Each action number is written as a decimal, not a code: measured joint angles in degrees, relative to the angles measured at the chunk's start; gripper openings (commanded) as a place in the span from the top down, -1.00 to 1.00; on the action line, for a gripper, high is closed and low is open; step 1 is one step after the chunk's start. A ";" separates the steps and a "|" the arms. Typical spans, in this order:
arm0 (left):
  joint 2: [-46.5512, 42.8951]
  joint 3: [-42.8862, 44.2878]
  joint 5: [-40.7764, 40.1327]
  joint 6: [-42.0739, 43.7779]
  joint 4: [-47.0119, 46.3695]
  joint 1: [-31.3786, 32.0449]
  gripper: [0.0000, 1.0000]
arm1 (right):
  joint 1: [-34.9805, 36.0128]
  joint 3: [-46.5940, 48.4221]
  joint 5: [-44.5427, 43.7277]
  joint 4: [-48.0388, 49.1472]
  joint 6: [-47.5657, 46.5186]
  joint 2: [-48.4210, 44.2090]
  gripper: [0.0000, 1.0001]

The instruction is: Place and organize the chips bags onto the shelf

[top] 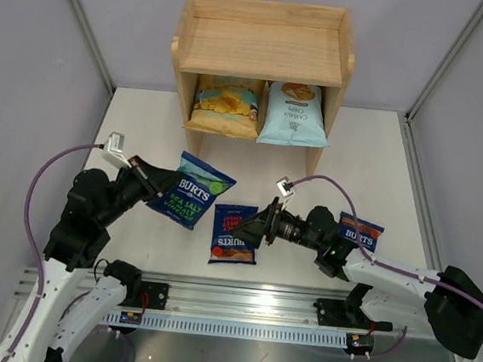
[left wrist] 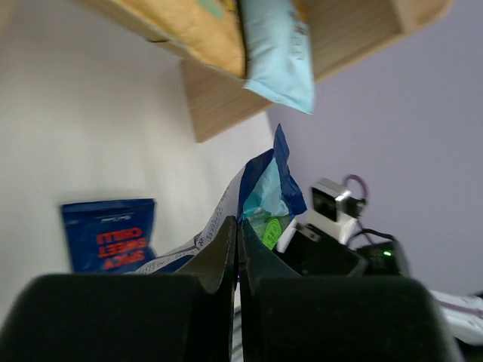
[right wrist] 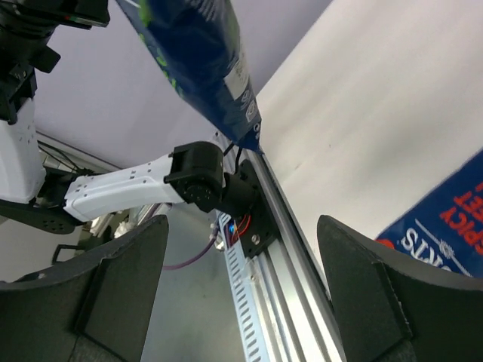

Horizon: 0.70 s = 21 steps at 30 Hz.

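My left gripper point(top: 163, 189) point(left wrist: 239, 226) is shut on the edge of a dark blue BURTS sea salt bag point(top: 194, 190) point(left wrist: 266, 188) point(right wrist: 198, 54), which hangs lifted off the table. A second BURTS bag point(top: 234, 232) point(left wrist: 109, 234) point(right wrist: 447, 225) with red lettering lies flat at centre. My right gripper point(top: 255, 227) point(right wrist: 241, 253) stands open and empty at that bag's right edge. A third BURTS bag point(top: 360, 233) lies beside the right arm. The wooden shelf point(top: 264, 50) point(left wrist: 225, 105) holds a yellow-and-teal bag point(top: 225, 104) point(left wrist: 189, 30) and a pale blue cassava bag point(top: 294, 113) point(left wrist: 280, 54) on its lower tier.
The shelf's upper tier point(top: 266, 28) has a low rim. A metal rail point(top: 238, 305) point(right wrist: 281, 249) with both arm bases runs along the near table edge. Grey walls close in the left, right and back.
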<state>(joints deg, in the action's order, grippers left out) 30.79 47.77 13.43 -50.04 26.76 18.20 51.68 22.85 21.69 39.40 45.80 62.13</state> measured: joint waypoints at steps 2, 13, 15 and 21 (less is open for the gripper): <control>0.15 1.64 2.71 -1.36 -1.29 0.59 1.00 | 1.44 0.87 -1.57 2.78 -1.18 1.95 -0.76; 0.83 4.00 6.05 -9.33 -6.36 6.97 1.00 | 7.56 10.05 -3.85 15.96 -8.57 10.16 -0.78; 0.68 4.00 6.03 -10.38 -7.17 8.04 1.00 | 8.13 10.86 -4.31 17.55 -9.70 11.39 -0.72; -0.35 4.00 5.95 -12.04 -8.31 9.35 1.00 | 10.19 13.55 -5.05 19.06 -12.61 13.86 0.13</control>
<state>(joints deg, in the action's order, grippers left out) 30.44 51.77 19.38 -62.08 18.46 27.55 61.87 36.40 16.64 58.46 33.19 75.99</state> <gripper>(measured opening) 0.004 0.542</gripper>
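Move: Hanging from the closed left fingers, the sea salt bag has its middle about 13 cm to the right hand's left, 4 cm ahead and 6 cm above it. The sweet chilli bag lies on the table some 6 cm left of the right hand, 2 cm ahead and 19 cm down. From the left hand, the open right gripper it brings the bag to is about 20 cm to the right, 6 cm back and 10 cm lower. Bringing the sea salt bag and the right gripper together in mid-air, the right hand rises about 9 cm and goes 7 cm left to the bag's free lower end, rolling some 20 degrees with fingertips tipping up, then starts closing around it, to roughly half open. The left hand keeps its pinch and lifts 7 cm while drawing back and right, turning clockwise. ##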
